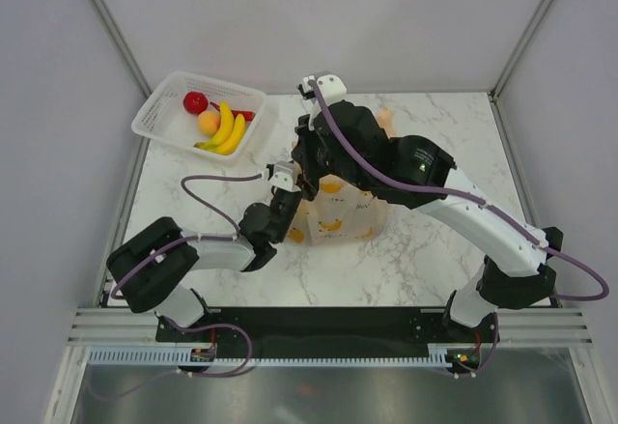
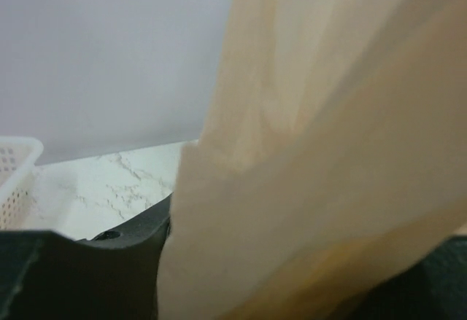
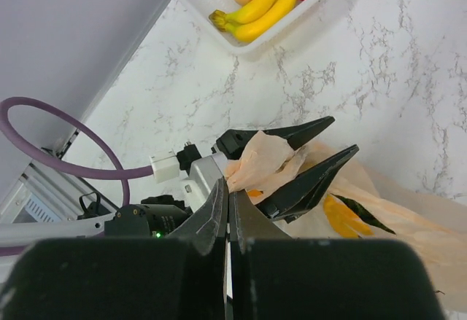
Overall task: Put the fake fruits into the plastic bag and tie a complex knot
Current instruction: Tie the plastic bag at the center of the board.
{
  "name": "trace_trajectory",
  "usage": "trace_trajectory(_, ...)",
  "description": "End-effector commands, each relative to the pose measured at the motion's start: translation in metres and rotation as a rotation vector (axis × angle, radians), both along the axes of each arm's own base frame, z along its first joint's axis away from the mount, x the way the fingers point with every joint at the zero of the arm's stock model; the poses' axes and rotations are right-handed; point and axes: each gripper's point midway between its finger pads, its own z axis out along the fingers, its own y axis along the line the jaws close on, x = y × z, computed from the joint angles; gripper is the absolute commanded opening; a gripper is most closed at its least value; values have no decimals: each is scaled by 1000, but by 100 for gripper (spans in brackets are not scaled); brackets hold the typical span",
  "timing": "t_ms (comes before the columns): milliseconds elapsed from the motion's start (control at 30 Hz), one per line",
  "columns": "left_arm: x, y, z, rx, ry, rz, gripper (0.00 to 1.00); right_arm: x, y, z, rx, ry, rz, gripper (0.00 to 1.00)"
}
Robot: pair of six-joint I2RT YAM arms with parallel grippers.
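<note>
The plastic bag (image 1: 338, 216) lies at the table's middle, peach-beige with orange prints. My left gripper (image 3: 344, 133) stands open around a bunched strip of the bag (image 3: 266, 160), one black finger (image 3: 292, 134) above it and one below. In the left wrist view the bag's film (image 2: 328, 152) fills most of the frame. My right gripper (image 3: 228, 200) hangs just above that bunch, shut, its tips at the film's edge. Fake fruits lie in the basket: a red apple (image 1: 195, 102), a peach (image 1: 209, 122), bananas (image 1: 227, 129) and a chili (image 1: 243, 114). The knot is out of view.
The white lattice basket (image 1: 159, 115) stands at the far left corner of the marble table. The right arm (image 1: 463, 202) reaches across the table from the right, over the bag. Grey walls close in the left, back and right sides.
</note>
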Motion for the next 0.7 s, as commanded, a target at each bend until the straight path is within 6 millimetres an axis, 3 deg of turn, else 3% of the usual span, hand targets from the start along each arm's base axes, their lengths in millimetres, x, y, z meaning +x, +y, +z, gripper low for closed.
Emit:
trace_trajectory(0, 4, 8, -54, 8, 122, 44, 48, -2, -2, 62, 170, -99, -5, 0)
trace_trajectory(67, 1, 7, -66, 28, 135, 48, 49, 1, -3, 61, 165, -99, -14, 0)
trace_trajectory(133, -4, 4, -65, 25, 122, 39, 47, 3, -5, 60, 160, -102, -22, 0)
trace_trajectory(367, -8, 2, -50, 80, 104, 50, 2, 8, -10, 51, 132, -98, -26, 0)
trace_trajectory(467, -8, 2, -41, 84, 128, 54, 2, 8, -15, 47, 112, -110, -20, 14)
trace_trajectory(500, -7, 4, -38, 78, 136, 62, 2, 7, -17, 46, 105, -121, -14, 29)
trace_trajectory(533, -7, 5, -41, 104, 168, 70, 2, 8, -22, 50, 104, -146, -24, 36)
trace_trajectory(633, -8, 5, -28, 71, 193, 67, 2, 7, -50, 58, 92, -210, -73, 51)
trace_trajectory(667, -7, 5, -31, 58, 224, 66, 2, 6, -68, 58, 82, -233, -113, 55)
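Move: The bag's gathered neck hangs between the left hand's half-open fingers, some 5 cm below its hand point, about 1 cm back and 1 cm to the right. The fruit-filled bag body lies about 9 cm to the left hand's right, 3 cm back and 17 cm lower; the white basket is roughly 26 cm left, 16 cm ahead and 20 cm lower. From the right hand, already pinching the bag's mouth, the neck is straight below by about 10 cm. Down along the bag's neck goes the left hand, about 5 cm and slightly back, then it stops and shuts its half-open fingers, pinching the neck and tipping its fingertips down some 10 degrees. The right hand keeps its hold on the mouth above, nearly still, until that grip is shut; then it opens about halfway, lets go and starts away, up and to the right by a couple of centimetres. ##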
